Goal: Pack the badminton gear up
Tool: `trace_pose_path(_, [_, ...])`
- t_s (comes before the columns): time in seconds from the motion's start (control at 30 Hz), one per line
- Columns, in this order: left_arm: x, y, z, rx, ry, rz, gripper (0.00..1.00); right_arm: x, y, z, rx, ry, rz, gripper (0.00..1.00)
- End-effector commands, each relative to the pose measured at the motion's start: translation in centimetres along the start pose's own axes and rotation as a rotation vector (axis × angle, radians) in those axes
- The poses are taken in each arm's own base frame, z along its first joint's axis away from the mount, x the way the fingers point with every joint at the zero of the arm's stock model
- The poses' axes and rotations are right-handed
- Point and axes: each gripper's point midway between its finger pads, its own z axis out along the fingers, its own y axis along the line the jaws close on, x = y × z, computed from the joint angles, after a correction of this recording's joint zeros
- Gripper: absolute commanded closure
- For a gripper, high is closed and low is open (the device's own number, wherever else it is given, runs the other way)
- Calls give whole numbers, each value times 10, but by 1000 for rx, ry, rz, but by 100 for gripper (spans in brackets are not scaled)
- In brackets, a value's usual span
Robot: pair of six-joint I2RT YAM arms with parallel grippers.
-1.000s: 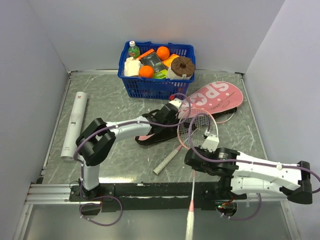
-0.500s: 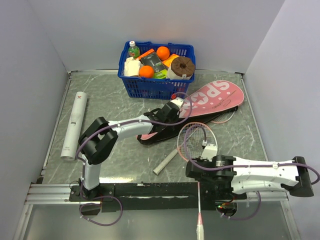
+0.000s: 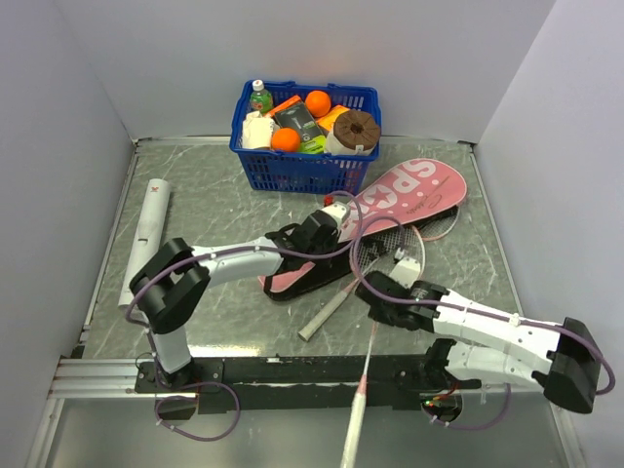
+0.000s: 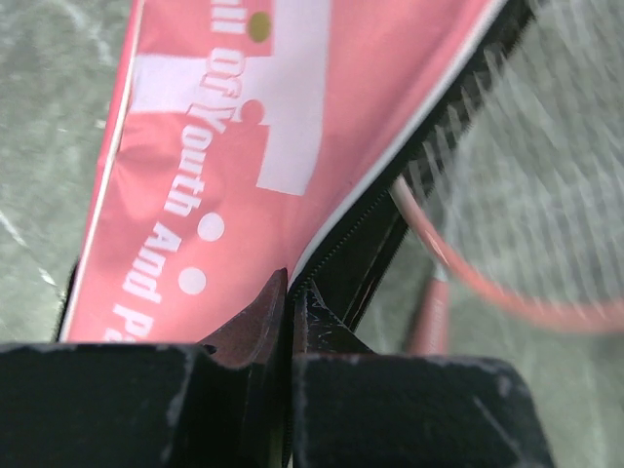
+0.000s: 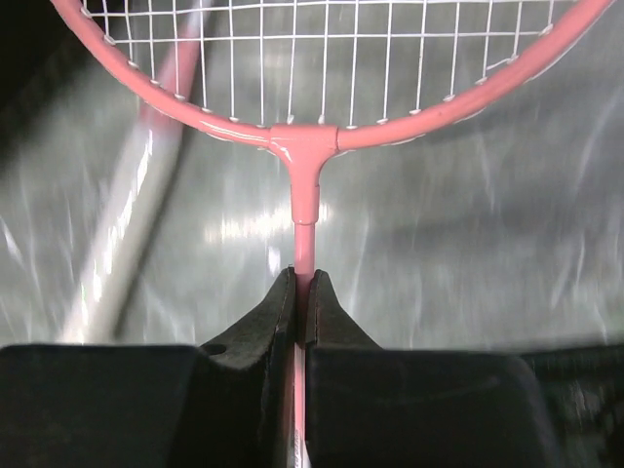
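Note:
The pink "SPORT" cover [image 3: 414, 187] lies at mid-table, and its black zip edge [image 4: 366, 239] gapes. My left gripper [image 3: 331, 216] is shut on that black edge [image 4: 291, 289]. My right gripper [image 3: 382, 285] is shut on the pink shaft [image 5: 303, 258] of a racket. That racket's strung head [image 3: 388, 252] lies at the cover's open side, and its handle [image 3: 353, 429] sticks out past the table's near edge. A second racket's handle [image 3: 326, 312] lies slanted on the table and shows blurred in the right wrist view [image 5: 122, 229]. The long white tube [image 3: 146, 239] lies at the left.
A blue basket [image 3: 292, 171] of groceries stands at the back, just behind the cover. Grey walls close in the table on three sides. The arms' base rail [image 3: 292, 370] runs along the near edge.
My right arm has swung the held racket: its head moved up towards the cover's opening and its handle swung left. The left gripper and the cover shifted slightly left.

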Motion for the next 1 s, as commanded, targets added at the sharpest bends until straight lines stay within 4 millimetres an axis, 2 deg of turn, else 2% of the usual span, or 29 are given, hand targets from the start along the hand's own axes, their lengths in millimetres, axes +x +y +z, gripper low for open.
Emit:
trace_pose_path(0.0, [-11,-32,-26,113,-47,-32,99,-56,38,18,-132,-182,33,100])
trace_pose_path(0.17, [9,-39,-33,144,6,-11,99,-88,66,46,-221,-150,41,100])
trace_pose_path(0.2, [10,-38,-35,141,8,-8,99,-90,66,56,-207,-145,8,100])
trace_pose_path(0.37, [20,-37,-49,158,19,-3,99,-134,75,77,-212,-188,2,100])
trace_pose_path(0.43, [25,-40,-54,180,32,-3,99,-143,76,89,-223,-175,5,100])
trace_pose_path(0.47, [24,-43,-57,192,30,-6,99,-158,83,91,-276,-194,17,100])
trace_pose_path(0.5, [27,-45,-58,202,35,-3,99,-158,83,101,-275,-168,16,100])
trace_pose_path(0.57, [33,-50,-60,216,50,4,99,-171,86,111,-270,-165,15,98])
trace_pose_path(0.6, [35,-50,-60,215,57,7,99,-176,83,115,-241,-180,15,93])
trace_pose_path(0.63, [37,-54,-61,225,61,12,99,-181,85,116,-235,-192,16,75])
trace_pose_path(0.7, [41,-54,-59,225,69,11,97,-185,86,115,-237,-206,4,61])
trace_pose_path(0.73, [41,-54,-57,225,69,12,97,-183,85,114,-240,-206,2,57])
trace_pose_path(0.8, [42,-54,-51,217,75,18,97,-187,85,102,-264,-230,8,45])
trace_pose_path(0.83, [43,-53,-49,208,78,28,97,-180,82,100,-265,-222,3,43])
trace_pose_path(0.87, [45,-51,-43,193,88,33,98,-183,82,88,-287,-239,13,41])
trace_pose_path(0.93, [42,-51,-39,183,85,43,98,-168,74,80,-290,-201,11,39])
trace_pose_path(0.97, [43,-51,-35,177,92,48,98,-169,74,66,-312,-215,19,39])
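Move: The right hand holds the racket by the shaft just behind the head, handle trailing towards the robot. The racket bag's open mouth is about 18 cm ahead of this hand, roughly in line with it sideways and 3 cm lower. A second racket's handle lies some 13 cm to its left, about level with it and 5 cm below. From the left hand, the middle of the mouth is some 12 cm right, about 2 cm ahead and 5 cm lower. Still pinching the racket's shaft, the right hand slides the head forward under the bag's lifted cover, going some 20 cm and sinking about 3 cm; near the end it opens its fingers around the shaft and starts to rise. The left hand keeps its pinch on the cover's edge and draws it back about 6 cm towards the robot, over the incoming racket. ##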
